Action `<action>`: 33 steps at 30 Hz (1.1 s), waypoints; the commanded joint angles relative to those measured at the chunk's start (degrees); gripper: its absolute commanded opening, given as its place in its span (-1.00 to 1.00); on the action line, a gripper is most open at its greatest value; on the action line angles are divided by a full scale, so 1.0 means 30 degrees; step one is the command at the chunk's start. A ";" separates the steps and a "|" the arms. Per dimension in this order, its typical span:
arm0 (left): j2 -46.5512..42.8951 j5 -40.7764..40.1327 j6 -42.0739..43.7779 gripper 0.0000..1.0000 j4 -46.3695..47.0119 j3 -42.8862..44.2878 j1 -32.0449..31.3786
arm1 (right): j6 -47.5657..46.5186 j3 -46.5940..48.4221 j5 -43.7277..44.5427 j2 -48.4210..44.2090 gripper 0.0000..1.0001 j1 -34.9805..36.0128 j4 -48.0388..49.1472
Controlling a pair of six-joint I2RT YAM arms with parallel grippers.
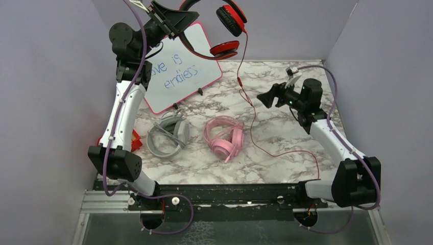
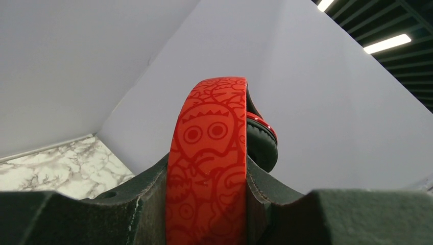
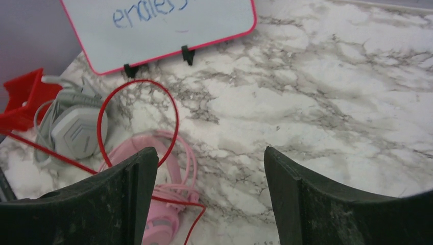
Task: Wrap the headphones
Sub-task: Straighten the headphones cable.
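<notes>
My left gripper [image 1: 176, 18] is raised high at the back left and shut on the headband [image 2: 207, 168] of the red-and-black headphones [image 1: 224, 30]. Their cups hang to its right. Their thin red cable [image 1: 253, 109] drops to the marble table and loops toward the front right. The pink headphones [image 1: 224, 137] and the grey headphones [image 1: 167, 135] lie on the table, cables bundled. My right gripper [image 1: 269, 97] hovers open above the table right of the hanging cable, nothing between its fingers [image 3: 127, 199]. The red cable [image 3: 104, 109] loops over the pink pair [image 3: 163, 214] in the right wrist view.
A pink-framed whiteboard [image 1: 181, 71] with blue writing leans at the back left. A red plastic piece [image 1: 135, 140] sits at the table's left edge beside the grey pair. Grey walls enclose the table [image 1: 286, 153] on three sides.
</notes>
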 commanded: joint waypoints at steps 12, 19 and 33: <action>0.1107 -0.0981 -0.0428 -0.79 0.0768 0.2298 0.0169 | 0.1132 -0.4670 -0.1105 -0.0450 0.52 0.0428 0.5159; 0.1814 -0.0959 -0.0567 -0.79 0.0728 0.2963 0.0277 | -0.0190 -0.5693 -0.2618 -0.2602 0.61 0.0783 0.3915; 0.1816 -0.0900 -0.0682 -0.79 0.0796 0.3695 0.0335 | 0.0599 -0.2893 -0.0315 0.3580 -0.17 0.2255 0.7379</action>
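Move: The kink in the hanging red cable, just under its loose loop, lies about 7 cm left of the right hand, 2 cm back and 9 cm below. The pink headphones lie on the table some 13 cm left of that hand and 13 cm back, the gray headphones about 34 cm left and 13 cm back, both around 20 cm lower. From the left hand the kink is roughly 21 cm right, 3 cm back and 45 cm below. Bring the right gripper down about 9 cm and left some 5 cm, drawing back a little, to the kink of the hanging red cable. Ease up briefly midway, then drop again; finish with a short forward nudge, turned about 10 degrees counter-clockwise, narrowing the open fingers to half around the cable. Keep the left grip on the red headband high up, drifting 3 cm forward. ##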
